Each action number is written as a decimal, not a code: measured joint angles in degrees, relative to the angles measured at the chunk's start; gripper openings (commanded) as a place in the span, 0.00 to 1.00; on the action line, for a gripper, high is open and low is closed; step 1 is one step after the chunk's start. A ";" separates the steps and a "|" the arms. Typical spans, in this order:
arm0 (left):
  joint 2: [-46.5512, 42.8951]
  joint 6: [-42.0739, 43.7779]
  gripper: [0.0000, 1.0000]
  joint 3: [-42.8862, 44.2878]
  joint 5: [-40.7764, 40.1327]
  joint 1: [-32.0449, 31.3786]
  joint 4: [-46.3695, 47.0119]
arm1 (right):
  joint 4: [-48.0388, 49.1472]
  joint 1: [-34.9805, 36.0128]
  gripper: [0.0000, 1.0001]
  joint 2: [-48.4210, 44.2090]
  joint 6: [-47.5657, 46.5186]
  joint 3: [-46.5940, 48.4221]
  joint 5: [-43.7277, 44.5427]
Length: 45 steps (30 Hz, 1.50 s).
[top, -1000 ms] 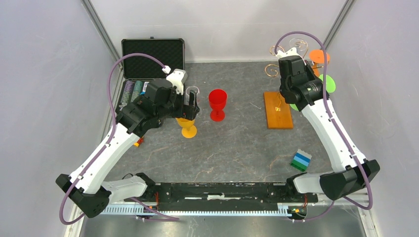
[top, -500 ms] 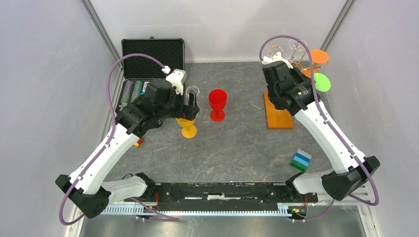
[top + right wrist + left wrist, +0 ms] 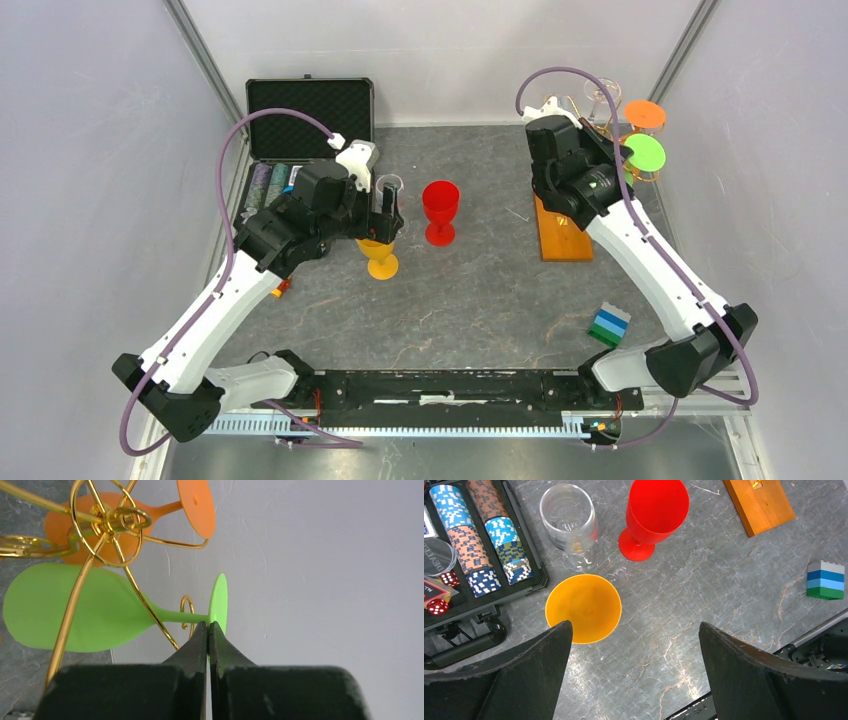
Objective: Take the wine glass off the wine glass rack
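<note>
The wine glass rack (image 3: 107, 522) is a gold wire tree on an orange-brown wooden base (image 3: 560, 235) at the back right. A green wine glass (image 3: 75, 610) hangs sideways among its arms, its stem beside a small gold curl. My right gripper (image 3: 208, 625) is shut on the rim of the green glass's foot (image 3: 645, 152). An orange wine glass (image 3: 195, 502) hangs on the rack just behind it. My left gripper (image 3: 634, 630) stands wide open above the table, holding nothing, next to a yellow-orange goblet (image 3: 584, 607).
A red goblet (image 3: 440, 205) and a clear glass (image 3: 569, 517) stand mid-table. The open black chip case (image 3: 300, 110) lies at the back left. A blue-green block stack (image 3: 608, 325) sits front right. The white wall is close behind the rack.
My right arm has swung left and toward the back wall, carrying the green glass's foot with it. The left arm has not moved.
</note>
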 measured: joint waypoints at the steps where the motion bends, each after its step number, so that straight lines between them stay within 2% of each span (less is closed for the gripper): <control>1: 0.00 0.00 1.00 0.00 0.00 0.00 0.00 | 1.95 -0.11 0.00 0.00 -1.44 -0.44 0.26; 11: 0.00 0.00 1.00 -0.11 0.00 0.00 0.07 | 16.63 -5.51 0.00 -0.02 -12.31 -4.61 -1.84; 23: -0.17 0.00 1.00 -0.13 -0.02 0.00 0.09 | 21.64 -9.53 0.00 0.04 -15.87 -4.61 -4.17; 35: -0.68 0.00 1.00 -0.22 0.17 0.00 0.26 | 12.07 -10.95 0.00 -1.29 -8.57 -4.61 -4.44; 45: -1.81 -0.02 1.00 -1.68 -0.31 0.00 3.67 | -6.12 -10.51 0.00 -5.95 6.88 -2.19 -5.75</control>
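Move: The right hand already pinches the foot of the green glass, whose middle hangs some 8 cm below, about 1 cm ahead and 1 cm right. From this hand the rack's wire centre lies roughly 2 cm ahead, 5 cm left and 6 cm below. The orange glass hangs about 6 cm ahead, 2 cm right and 9 cm below. From the left hand the green glass is some 35 cm right, 4 cm ahead and about level. The right hand, still pinching the green glass's foot, swings forward-right, then back, about 6 cm rightward from the rack. ##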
